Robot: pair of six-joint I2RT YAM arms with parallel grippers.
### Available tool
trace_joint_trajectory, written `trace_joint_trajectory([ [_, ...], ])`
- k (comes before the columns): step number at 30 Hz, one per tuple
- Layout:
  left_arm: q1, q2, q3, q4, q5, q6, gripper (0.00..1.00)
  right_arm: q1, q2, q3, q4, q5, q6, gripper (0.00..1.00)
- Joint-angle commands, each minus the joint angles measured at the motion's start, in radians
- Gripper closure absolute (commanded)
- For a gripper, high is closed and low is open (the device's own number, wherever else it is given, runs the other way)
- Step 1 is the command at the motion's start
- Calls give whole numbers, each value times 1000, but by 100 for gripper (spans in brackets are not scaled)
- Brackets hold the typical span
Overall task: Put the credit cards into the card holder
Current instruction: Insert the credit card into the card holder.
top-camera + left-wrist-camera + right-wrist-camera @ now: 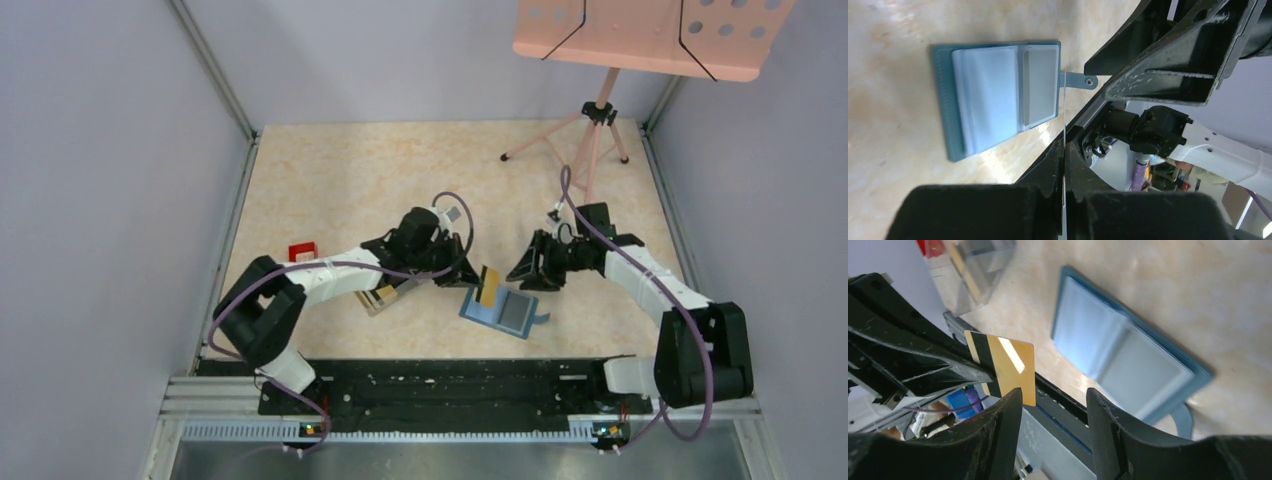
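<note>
A gold credit card (490, 287) with dark stripes hangs upright just above the left edge of the card holder (505, 312), a teal wallet lying open on the table. My left gripper (468, 278) is shut on the card's left end. In the left wrist view the card (1064, 115) shows edge-on as a thin line between the closed jaws (1064, 146), with the card holder (998, 95) beyond. My right gripper (1054, 405) is open with nothing between its fingers, close beside the card (1008, 367), which sits off its left finger. The card holder (1123, 355) lies under it.
A clear plastic box (385, 297) with more cards in it lies under the left forearm. A small red object (302, 251) sits at the table's left edge. A pink music stand's tripod (590, 130) stands at the back right. The black base rail (430, 385) runs along the near edge.
</note>
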Motion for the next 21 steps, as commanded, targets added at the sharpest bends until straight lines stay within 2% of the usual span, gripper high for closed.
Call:
trace_joint_trajectory([
  [1,-51,120,107,51,39,63,100,-53,-84,-76,-102,103,-54,50],
  [11,-63,281,160,43,89,122,100,-65,-95,-171,-127,214,-43,50],
  [21,-64,338,177,68,99,130,100,-66,-92,-159,-143,305,-18,50],
])
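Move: The left hand already holds the gold card; the open card holder it is bound for lies about 6 cm to its right, 3 cm back and some 11 cm below. The clear card tray stands roughly 16 cm left of this hand and 4 cm ahead, also about 11 cm down. From the empty right hand the holder is about 4 cm back, 2 cm left and 10 cm below, its strap about 8 cm to the right and 5 cm back, equally low. Keeping its pinch on the card's left edge, the left hand first slants down and to the right, then sinks nearly straight down onto the open holder, some 7.5 cm lower and 3.5 cm farther right in all, swinging about 10 degrees clockwise to bring the card close over the fold. The right hand, fingers staying half open and pointing left, comes down about 6.5 cm while drawing back and right about 5 cm each, towards the strap at the holder's right edge, and dips its fingertips more steeply on the way; whether they touch the holder can't be seen. ##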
